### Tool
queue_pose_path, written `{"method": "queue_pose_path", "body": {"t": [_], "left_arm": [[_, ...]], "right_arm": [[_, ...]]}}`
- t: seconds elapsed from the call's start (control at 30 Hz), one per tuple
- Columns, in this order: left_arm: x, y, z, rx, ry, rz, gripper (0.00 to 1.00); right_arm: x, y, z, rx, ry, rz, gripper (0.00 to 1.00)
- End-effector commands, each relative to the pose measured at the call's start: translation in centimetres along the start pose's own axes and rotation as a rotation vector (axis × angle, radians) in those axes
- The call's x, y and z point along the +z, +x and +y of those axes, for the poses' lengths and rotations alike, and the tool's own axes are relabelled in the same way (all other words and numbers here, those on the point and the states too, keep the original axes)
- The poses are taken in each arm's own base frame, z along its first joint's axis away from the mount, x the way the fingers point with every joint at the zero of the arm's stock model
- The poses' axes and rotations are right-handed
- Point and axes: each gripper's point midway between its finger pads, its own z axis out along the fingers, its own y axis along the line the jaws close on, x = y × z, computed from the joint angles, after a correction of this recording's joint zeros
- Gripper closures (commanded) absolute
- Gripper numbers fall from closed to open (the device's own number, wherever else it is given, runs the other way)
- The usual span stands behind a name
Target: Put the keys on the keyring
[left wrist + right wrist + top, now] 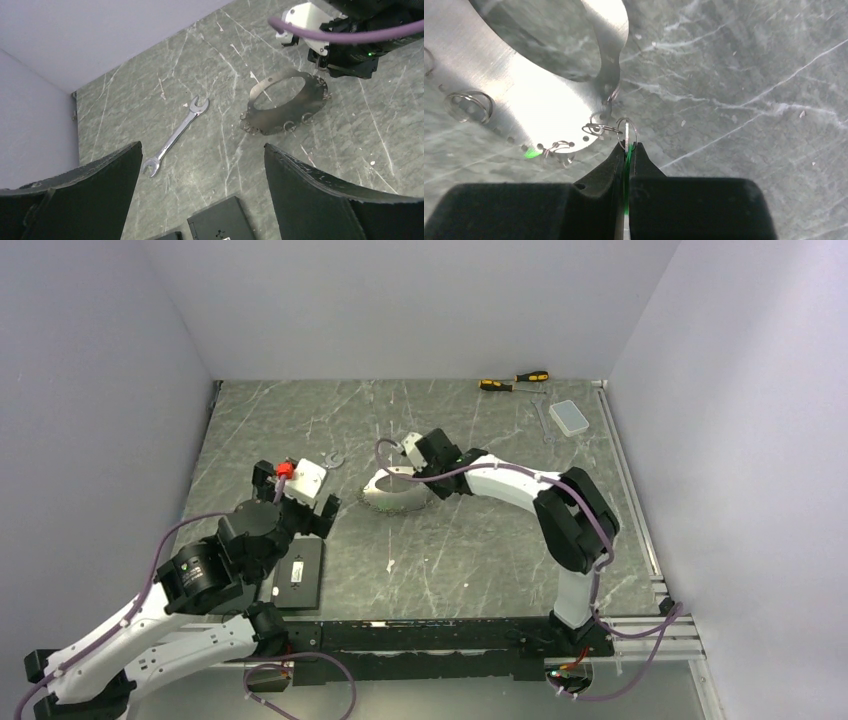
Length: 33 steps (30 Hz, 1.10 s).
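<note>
The keyring (395,502) is a flat, shiny metal ring with a wide open centre, lying mid-table. In the left wrist view small wire loops hang from the keyring's (287,102) near rim. My right gripper (405,475) hangs over its right edge. In the right wrist view that gripper (626,147) is shut on the key (627,159). Only a green sliver and a thin metal edge show between the pads. The key's tip is inside a small wire loop (596,129) at the rim of the shiny keyring (539,100). My left gripper (202,145) is open and holds nothing, left of the ring.
A silver wrench (175,136) lies left of the ring. Flat black boxes (220,220) lie under my left gripper, near the front edge. Two yellow-and-black screwdrivers (515,381), a clear small box (570,418) and another wrench (543,420) lie at the back right.
</note>
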Motion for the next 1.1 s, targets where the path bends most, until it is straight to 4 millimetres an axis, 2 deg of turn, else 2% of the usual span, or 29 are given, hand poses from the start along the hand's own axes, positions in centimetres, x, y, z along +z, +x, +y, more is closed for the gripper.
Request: {"method": "queue_pose_path", "body": {"t": [0.0,0.07,0.27,0.33,0.4,0.53,0.6,0.73,0.8,0.83,0.93,0.97,1.0,1.07], "left_arm": [[-0.5,-0.8,0.7,-0.027,-0.019,-0.030,0.05],[-0.6,-0.9,0.8,-0.034,-0.019,-0.042,0.05],[-0.5,-0.7,0.7,-0.027,-0.020,-0.029,0.05],[-0.3,-0.6,0.5,-0.020,-0.018,-0.020,0.06],[-0.2,-0.6,0.4,-0.015,-0.014,-0.014,0.06],[-0.1,-0.5,0.2,-0.010,-0.009,-0.009,0.06],[-0.1,-0.4,0.2,-0.009,-0.010,-0.010,0.06],[0.1,-0.3,0.1,-0.003,-0.010,-0.006,0.06],[0.1,-0.3,0.0,-0.001,-0.010,-0.004,0.06],[0.2,-0.3,0.0,0.001,-0.010,-0.003,0.06],[0.5,-0.1,-0.2,0.014,-0.012,0.007,0.06],[0.6,0.0,-0.2,0.020,-0.015,0.011,0.06],[0.7,0.2,-0.3,0.029,-0.017,0.017,0.05],[1.1,0.4,-0.4,0.048,-0.024,0.022,0.03]], "right_arm": [[1.0,2.7,-1.7,-0.076,0.091,0.101,1.00],[1.4,4.0,-2.2,-0.094,0.118,0.150,1.00],[1.8,7.7,-3.4,-0.151,0.185,0.286,0.90],[1.6,8.6,-3.5,-0.153,0.194,0.313,0.76],[1.2,9.0,-3.7,-0.145,0.215,0.324,0.54],[0.1,9.5,-4.2,-0.096,0.263,0.305,0.28],[-0.7,9.6,-4.8,-0.081,0.301,0.294,0.24],[-2.7,11.5,-6.5,-0.053,0.399,0.303,0.22],[-3.7,11.8,-7.1,-0.007,0.429,0.280,0.21],[-4.3,11.5,-7.2,0.026,0.435,0.249,0.22],[-6.3,8.6,-7.1,0.169,0.406,0.059,0.21],[-7.0,7.6,-7.0,0.206,0.391,-0.002,0.17],[-7.8,6.4,-6.9,0.237,0.373,-0.074,0.05],[-9.4,4.3,-6.3,0.281,0.316,-0.195,0.00]]}}
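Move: The right hand still pinches the green-tagged key and its ring. Bare table for setting the key down lies level with it, about 5 cm to its right and 5 cm below. The metal plate's middle is some 7 cm left and 1 cm back, 2 cm lower; the white box stands roughly 28 cm right and 15 cm ahead, a small wrench 23 cm right and 15 cm ahead. From the idle left hand, that spot is around 14 cm ahead, 21 cm right and 29 cm down. Lower the key and the attached end of the metal plate with the right hand about 4 cm to the table while moving right, the fingertips swinging some 20 degrees to the right. Then open the fingers wide to let go of the key and carry on right, about 13 cm in all, drawing back a few centimetres, turning clockwise and rising at the very end, clear of plate and key. ##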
